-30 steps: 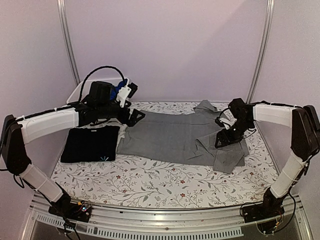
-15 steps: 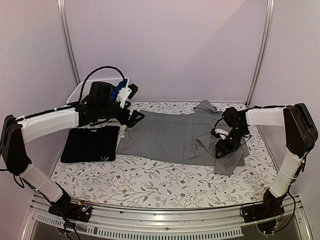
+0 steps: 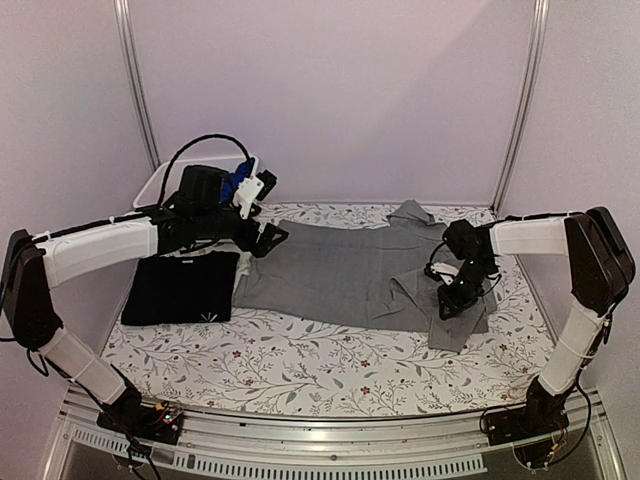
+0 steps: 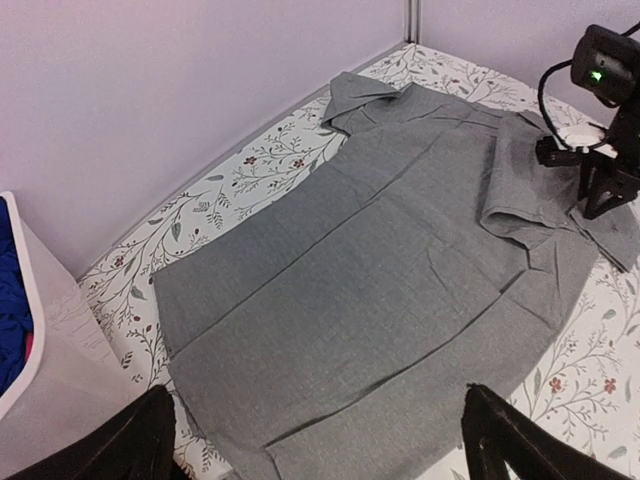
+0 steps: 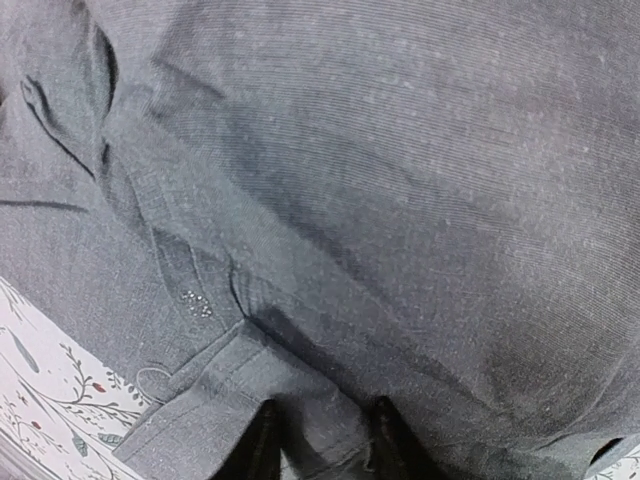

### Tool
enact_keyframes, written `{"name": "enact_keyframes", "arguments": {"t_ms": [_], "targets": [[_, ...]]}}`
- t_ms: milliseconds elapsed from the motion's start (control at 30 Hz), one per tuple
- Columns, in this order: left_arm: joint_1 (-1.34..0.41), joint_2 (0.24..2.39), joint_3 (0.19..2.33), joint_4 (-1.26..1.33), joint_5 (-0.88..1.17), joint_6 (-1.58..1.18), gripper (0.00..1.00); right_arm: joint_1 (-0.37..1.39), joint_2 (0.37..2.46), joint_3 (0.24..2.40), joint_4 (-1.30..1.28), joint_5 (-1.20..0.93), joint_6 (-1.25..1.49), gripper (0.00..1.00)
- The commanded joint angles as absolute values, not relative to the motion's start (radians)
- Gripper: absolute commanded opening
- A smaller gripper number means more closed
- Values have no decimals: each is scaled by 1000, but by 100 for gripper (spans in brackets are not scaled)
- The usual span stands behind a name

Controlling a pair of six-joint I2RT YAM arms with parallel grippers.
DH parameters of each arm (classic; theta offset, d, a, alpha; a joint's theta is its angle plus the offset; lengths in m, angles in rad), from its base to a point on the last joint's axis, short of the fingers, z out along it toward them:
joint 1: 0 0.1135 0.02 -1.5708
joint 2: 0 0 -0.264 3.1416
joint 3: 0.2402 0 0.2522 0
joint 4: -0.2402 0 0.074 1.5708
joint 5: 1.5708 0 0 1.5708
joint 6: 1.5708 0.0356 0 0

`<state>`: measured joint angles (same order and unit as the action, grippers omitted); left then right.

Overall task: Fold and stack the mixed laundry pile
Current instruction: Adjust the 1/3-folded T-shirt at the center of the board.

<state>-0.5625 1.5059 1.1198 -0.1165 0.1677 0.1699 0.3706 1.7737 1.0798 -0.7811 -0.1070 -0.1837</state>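
Observation:
A grey collared shirt (image 3: 340,270) lies spread flat across the middle of the table, its right sleeve (image 4: 525,190) folded in over the body. My left gripper (image 3: 268,238) hovers open over the shirt's left hem (image 4: 315,425), holding nothing. My right gripper (image 3: 447,305) is pressed down on the sleeve. In the right wrist view its fingertips (image 5: 262,440) stand a little apart with a fold of the sleeve's hem (image 5: 322,440) between them. A folded black T-shirt (image 3: 180,290) with a small light mark lies at the left.
A white plastic bin (image 3: 152,188) stands at the back left behind my left arm, with a bright blue garment (image 3: 232,185) in it; its wall (image 4: 50,350) is close to my left gripper. The table has a floral cover (image 3: 300,365). Walls close in at the back and sides.
My right gripper has moved down and toward the front of the table onto the grey shirt's sleeve, and its jaws have narrowed around the cloth. The left arm has stayed still.

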Motion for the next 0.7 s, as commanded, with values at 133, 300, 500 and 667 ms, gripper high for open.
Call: {"name": "enact_keyframes", "arguments": {"t_ms": [133,300,500,667], "targets": [[-556,1471,1077,-102,128,168,100,392,1727,1165,-814,-219,-186,2],[-553,1456,1072,-91,107,124,100,379,1670,1247,-839,-257,-186,0],[-550,1459,1100,-77,89,63,100,335,1646,1427,-737,-346,-137,0],[-536,1490,1160,-104,59,13,100,316,1698,1621,-539,-343,-63,0]]}}
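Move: Right beneath the right fingertips, at most 1 cm down, is the bunched edge of the grey T-shirt's turned-over flap. Its sleeve end lies about 8 cm back and 2 cm to the right; the flap's fold tip is some 10 cm ahead and 11 cm left, and the shirt's far corner roughly 32 cm ahead and 6 cm left. For the left hand the bunched edge is about 41 cm right, 3 cm back and 21 cm below. Closing fully from less than half open, the right fingers pinch the bunched grey cloth at the table. The hand slips slightly left, then pulls the cloth up at growing speed, rising about 18 cm while carrying it some 11 cm forward and 6 cm left; the down-pointing fingers swing out forward and to the left, about 25 degrees each way, still gripping. ##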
